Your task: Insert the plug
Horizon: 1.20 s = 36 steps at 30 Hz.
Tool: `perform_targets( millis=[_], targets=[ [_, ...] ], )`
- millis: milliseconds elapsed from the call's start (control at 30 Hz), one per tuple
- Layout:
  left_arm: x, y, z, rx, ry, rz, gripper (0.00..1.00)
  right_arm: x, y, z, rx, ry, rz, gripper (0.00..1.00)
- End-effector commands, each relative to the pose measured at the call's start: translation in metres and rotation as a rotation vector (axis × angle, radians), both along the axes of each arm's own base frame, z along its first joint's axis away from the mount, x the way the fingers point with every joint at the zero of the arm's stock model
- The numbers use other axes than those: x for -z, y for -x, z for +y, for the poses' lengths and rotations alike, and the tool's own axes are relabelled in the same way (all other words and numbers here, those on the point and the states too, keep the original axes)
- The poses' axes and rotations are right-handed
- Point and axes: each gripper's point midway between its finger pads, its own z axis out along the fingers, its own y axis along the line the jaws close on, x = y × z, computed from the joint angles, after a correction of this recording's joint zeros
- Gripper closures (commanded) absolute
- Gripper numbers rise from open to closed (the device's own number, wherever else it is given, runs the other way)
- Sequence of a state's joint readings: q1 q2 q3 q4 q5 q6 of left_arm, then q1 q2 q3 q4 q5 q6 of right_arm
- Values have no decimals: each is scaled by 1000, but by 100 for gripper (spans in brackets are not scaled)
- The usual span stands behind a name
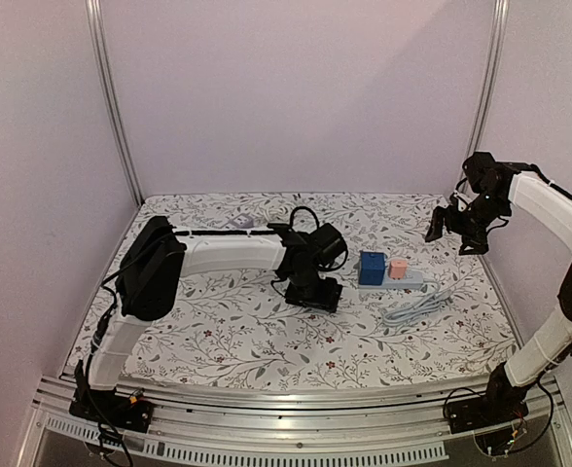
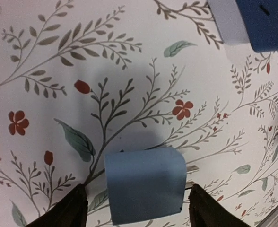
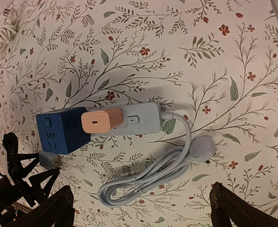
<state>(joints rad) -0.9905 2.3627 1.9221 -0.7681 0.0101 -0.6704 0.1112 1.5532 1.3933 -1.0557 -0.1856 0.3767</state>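
A light blue plug (image 2: 146, 184) lies on the flowered cloth with its metal prongs (image 2: 192, 169) pointing right. My left gripper (image 2: 138, 191) is open and straddles it, with a gap showing on each side. In the top view the left gripper (image 1: 315, 289) is low over the table, left of the pale power strip (image 1: 411, 282), and hides the plug. The strip carries a dark blue cube socket (image 3: 62, 133) and a pink adapter (image 3: 101, 120). The plug also shows in the right wrist view (image 3: 48, 159), beside the cube. My right gripper (image 1: 456, 230) is open and empty, high over the strip.
The strip's grey cable (image 3: 162, 170) lies coiled in front of it, ending in a round plug (image 3: 203, 149). A white coiled cord (image 3: 4, 28) and a purple item (image 1: 242, 223) lie at the back left. Metal frame posts (image 1: 111, 97) stand at the rear corners.
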Motion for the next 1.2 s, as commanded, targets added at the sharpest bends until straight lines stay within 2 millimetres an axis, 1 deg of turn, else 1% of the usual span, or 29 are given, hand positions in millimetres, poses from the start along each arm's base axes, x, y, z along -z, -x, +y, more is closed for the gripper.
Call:
perform_targets(
  millis=[0, 33, 67, 167, 267, 400, 533, 633, 700, 767, 800, 867, 933, 1033, 1167],
  targets=[
    [-18, -3, 10, -8, -30, -56, 8, -6, 2, 3, -6, -2, -15, 1],
    [-26, -5, 11, -8, -25, -75, 1, -5, 3, 3, -6, -2, -13, 1],
    [-35, -7, 12, -10, -19, -96, 1, -5, 3, 2, -6, -1, -13, 1],
    [-64, -15, 17, -10, -10, -169, 1, -4, 4, 1, -6, 5, -14, 1],
    [-93, -22, 26, -11, -13, -237, 1, -3, 6, 1, -7, 4, -17, 1],
    [-127, -34, 47, -14, -42, -338, 1, -3, 6, 2, -6, 2, -19, 1],
    [-153, -45, 74, -24, -96, -432, 0, -2, 6, 0, -8, 12, -26, 1],
    [-168, -54, 94, -26, -130, -492, 1, 0, 7, -1, -10, 17, -25, 1],
    [-179, -64, 105, -46, -131, -534, 0, 2, 8, -1, -12, 17, -25, 1],
    [-192, -75, 111, -49, -98, -596, 0, 2, 8, 0, -15, 13, -25, 1],
    [-197, -81, 118, -77, -109, -633, 1, 2, 8, 0, -15, 13, -27, 1],
    [-199, -94, 135, -122, -154, -664, 0, 2, 8, 0, -16, 13, -28, 1],
    [-191, -109, 146, -122, -147, -599, 1, 2, 8, 1, -15, 9, -26, 1],
    [-169, -133, 169, -169, -92, -439, 1, 2, 9, 0, -14, 8, -26, 1],
    [-148, -158, 207, -228, -138, -373, 1, 1, 11, -2, -8, 19, -28, 1]
  ],
)
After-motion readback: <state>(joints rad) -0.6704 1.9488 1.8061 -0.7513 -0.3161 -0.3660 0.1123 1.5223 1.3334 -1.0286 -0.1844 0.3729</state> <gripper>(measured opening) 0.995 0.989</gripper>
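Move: The purple power strip lies about 23 cm ahead of the left gripper and 25 cm to its left, nearly level in height, with the white cord bundle some 33 cm ahead and 11 cm left. The light blue plug stands right between the left fingers; the dark blue cube adapter is about 8 cm ahead and 13 cm right. From the right gripper the purple strip is roughly 18 cm ahead, 63 cm left and 16 cm lower. Spread the already loosened left fingers the rest of the way and raise the gripper clear of the light blue plug, nearly straight up at first, about 18 cm in all. Then level off and sweep left and forward towards the purple power strip, speeding up at the end, while tipping the fingers some 30 degrees from pointing down towards forward. ##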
